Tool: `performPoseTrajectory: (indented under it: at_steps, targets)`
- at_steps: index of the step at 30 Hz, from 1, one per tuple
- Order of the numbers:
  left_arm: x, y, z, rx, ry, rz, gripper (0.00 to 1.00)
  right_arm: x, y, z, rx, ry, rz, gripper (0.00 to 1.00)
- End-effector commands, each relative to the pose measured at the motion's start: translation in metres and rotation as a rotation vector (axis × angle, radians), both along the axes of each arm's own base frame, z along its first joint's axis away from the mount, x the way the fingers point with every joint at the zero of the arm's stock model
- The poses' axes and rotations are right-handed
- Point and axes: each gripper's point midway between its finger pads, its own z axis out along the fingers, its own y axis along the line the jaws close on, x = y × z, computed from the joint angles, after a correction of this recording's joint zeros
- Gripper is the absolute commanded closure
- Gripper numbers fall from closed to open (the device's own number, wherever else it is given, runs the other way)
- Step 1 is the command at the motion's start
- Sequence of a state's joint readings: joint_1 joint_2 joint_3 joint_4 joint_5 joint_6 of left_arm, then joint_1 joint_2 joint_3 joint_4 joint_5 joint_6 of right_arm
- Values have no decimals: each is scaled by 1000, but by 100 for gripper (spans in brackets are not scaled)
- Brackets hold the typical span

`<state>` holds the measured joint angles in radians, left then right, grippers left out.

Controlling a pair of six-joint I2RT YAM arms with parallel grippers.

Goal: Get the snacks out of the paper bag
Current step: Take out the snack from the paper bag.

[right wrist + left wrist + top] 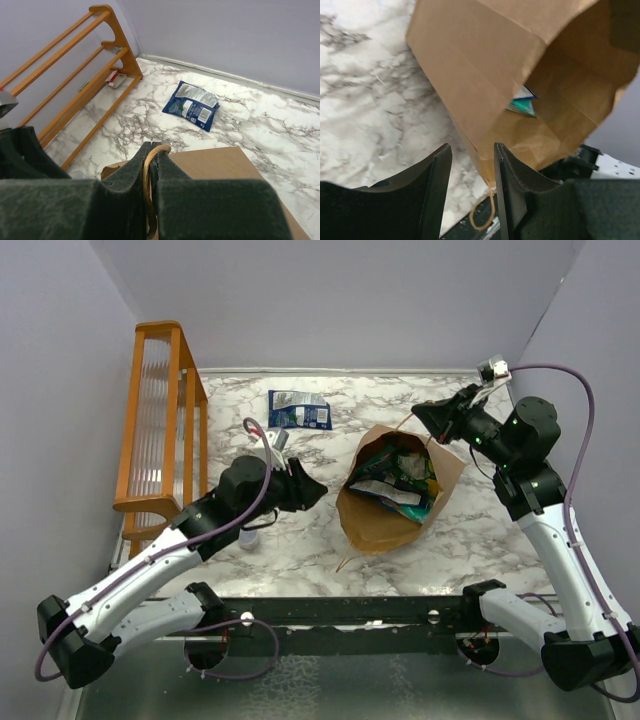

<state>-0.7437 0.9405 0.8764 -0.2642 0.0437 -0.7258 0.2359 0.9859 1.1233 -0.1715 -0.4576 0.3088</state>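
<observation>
The brown paper bag (372, 522) lies tilted on the marble table with its mouth facing up and toward the front, and several snacks (400, 478) show inside it. One dark blue snack packet (300, 409) lies flat on the table behind the bag. My right gripper (422, 414) is shut on the bag's twisted handle (148, 170) and holds the far rim up. My left gripper (322, 492) stands open just left of the bag, with nothing between its fingers (440, 170). In the left wrist view, a teal packet (522, 106) peeks from the bag's mouth (570, 100). The bag's other handle (482, 217) hangs loose.
An orange wooden rack (160, 420) stands along the left wall, with a small red-and-white item (116, 78) on its lower shelf. Purple walls close in the table on three sides. The dark blue packet (191, 105) lies between the rack and the bag (220, 165).
</observation>
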Motion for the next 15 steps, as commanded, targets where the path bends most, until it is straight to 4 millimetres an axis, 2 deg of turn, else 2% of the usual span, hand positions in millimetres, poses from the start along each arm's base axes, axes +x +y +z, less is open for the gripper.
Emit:
performPoseTrajectory:
  at_steps: [1,4,9,11,12,15]
  targets:
    - [-26,-17,31,-148,-54,24,58,3,1,3,-3,-19,1,96]
    - [-47,-42,44,-120,-142,-49,56,2,0,5,-3,-23,-2,96]
    - [-80,-99,56,43,-335,-237,55,0,-1,6,-4,-24,-2,96]
    - [-89,-121,51,151,-425,-353,55,-1,-1,8,-4,-27,-2,96]
    - [-93,-132,42,216,-448,-427,55,-1,-1,9,-4,-30,-3,96]
    - [-83,-141,27,415,-529,-505,53,-3,-1,10,-3,-33,3,96]
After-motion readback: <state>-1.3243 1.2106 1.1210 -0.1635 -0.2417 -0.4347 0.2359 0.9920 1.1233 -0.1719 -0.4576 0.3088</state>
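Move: The snacks left in the paper bag lie about 17 cm to the left hand's right, 10 cm ahead and 14 cm below. The bag's near lip is about 12 cm to its right, 3 cm back and 8 cm lower; the blue packet already out lies some 32 cm ahead, 4 cm left and 20 cm lower. From the right hand, the snacks are 24 cm below, about 2 cm ahead, level sideways. Left hand, half open, swings about 13 cm right and 10 cm back to the bag's mouth, rising slightly, turning clockwise. ##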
